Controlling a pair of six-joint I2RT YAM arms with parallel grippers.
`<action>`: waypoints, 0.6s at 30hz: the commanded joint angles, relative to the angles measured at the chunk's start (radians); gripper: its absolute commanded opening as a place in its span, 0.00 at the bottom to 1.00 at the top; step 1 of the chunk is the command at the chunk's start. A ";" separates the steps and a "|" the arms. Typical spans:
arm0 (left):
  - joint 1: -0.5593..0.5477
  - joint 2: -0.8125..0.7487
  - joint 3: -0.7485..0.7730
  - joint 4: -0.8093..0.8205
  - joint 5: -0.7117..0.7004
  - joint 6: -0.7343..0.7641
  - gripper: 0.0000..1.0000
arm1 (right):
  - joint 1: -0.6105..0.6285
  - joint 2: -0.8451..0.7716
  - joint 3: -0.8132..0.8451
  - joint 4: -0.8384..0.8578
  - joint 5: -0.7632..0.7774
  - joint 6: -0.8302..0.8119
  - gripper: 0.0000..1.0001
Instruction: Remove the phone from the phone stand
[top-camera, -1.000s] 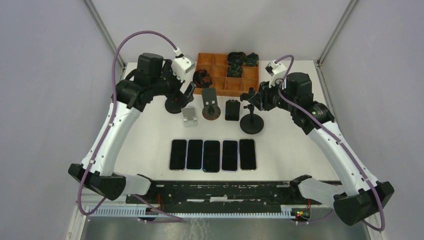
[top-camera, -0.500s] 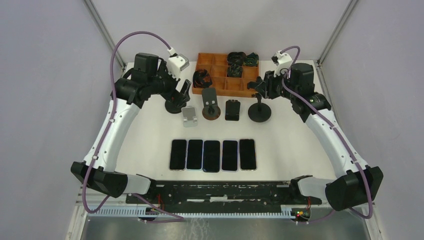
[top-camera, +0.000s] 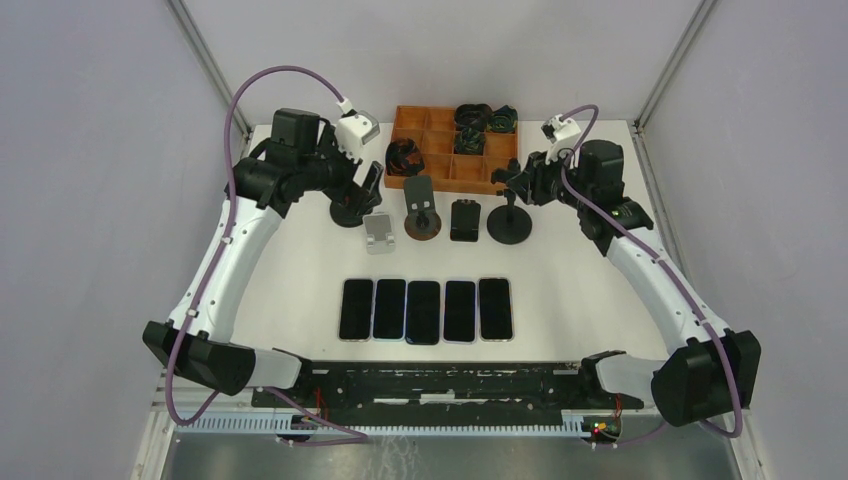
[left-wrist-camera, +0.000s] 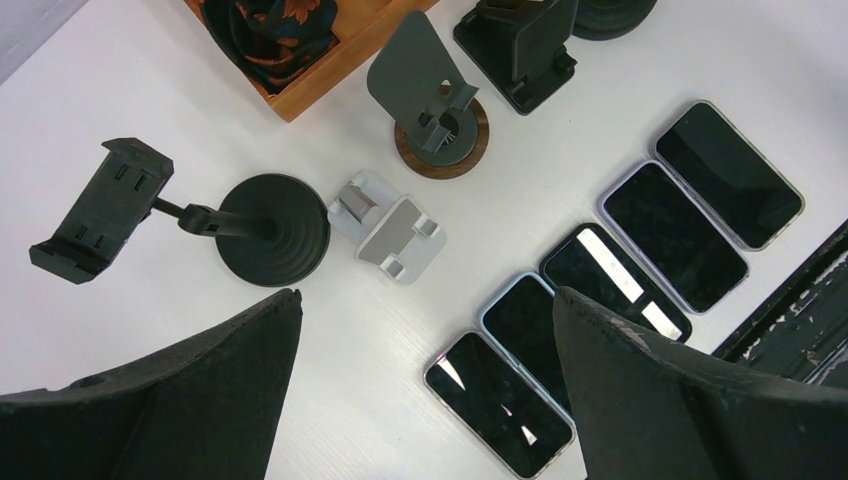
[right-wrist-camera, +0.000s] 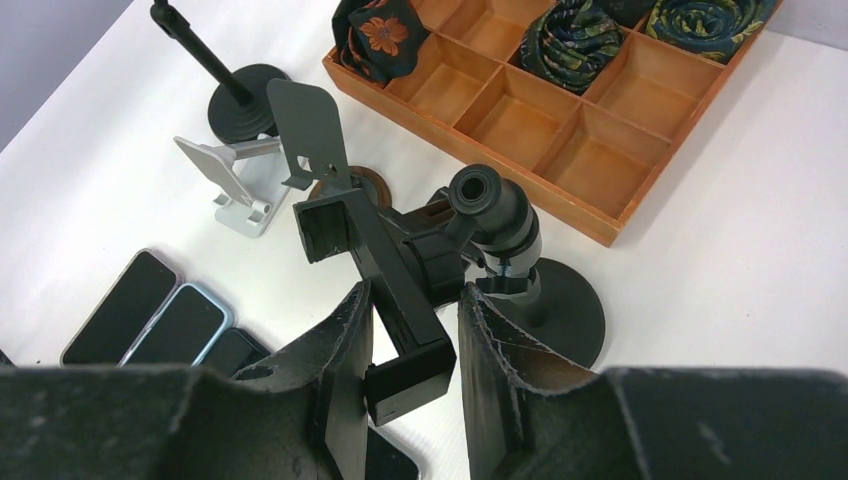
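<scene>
Five dark phones (top-camera: 425, 310) lie flat in a row at mid-table; none sits on a stand. They also show in the left wrist view (left-wrist-camera: 610, 265). My right gripper (top-camera: 520, 182) is shut on the clamp arm (right-wrist-camera: 385, 260) of a black round-base phone stand (top-camera: 509, 227); in the right wrist view the gripper (right-wrist-camera: 415, 290) has the empty clamp between its fingers. My left gripper (top-camera: 372, 176) hangs open and empty above a second black clamp stand (top-camera: 350, 208); in the left wrist view the gripper (left-wrist-camera: 425, 300) has its fingers wide apart over the table.
A silver folding stand (top-camera: 378, 232), a wood-base stand (top-camera: 422, 218) and a black box stand (top-camera: 463, 220) stand between the two clamp stands. An orange divided tray (top-camera: 470, 172) with rolled ties sits at the back.
My right gripper has carried the round-base stand back from the phone row, toward the tray. The left gripper has shifted slightly, still open.
</scene>
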 joint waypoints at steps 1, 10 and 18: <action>0.004 -0.021 -0.003 0.042 0.014 -0.040 1.00 | -0.008 -0.042 0.002 0.112 -0.003 -0.010 0.03; 0.024 -0.027 0.005 0.081 -0.010 -0.070 1.00 | -0.028 -0.075 0.003 0.098 -0.001 0.029 0.96; 0.106 -0.009 0.079 0.069 -0.004 -0.038 1.00 | -0.033 -0.145 0.078 0.029 0.034 0.037 0.98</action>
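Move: Between the right fingers, still pinched, is the clamp of the rightmost black phone stand; its round base lies about 5 cm ahead of that hand, 1 cm to its right and some 25 cm below. The small black stand is roughly 11 cm left of the hand and 5 cm ahead; the nearest laid-out phone, about 17 cm back and 4 cm left. From the left hand the same round base is some 32 cm right and 9 cm ahead. Letting go of the stand's clamp, the right hand spreads its fingers from about a third open to fully open, then rises nearly 4 cm away from the base with a slight shift to its right, the fingers tipping up some 5 degrees. The empty left hand, still wide open, starts easing forward and left by about 2 cm, away from the busy side. ##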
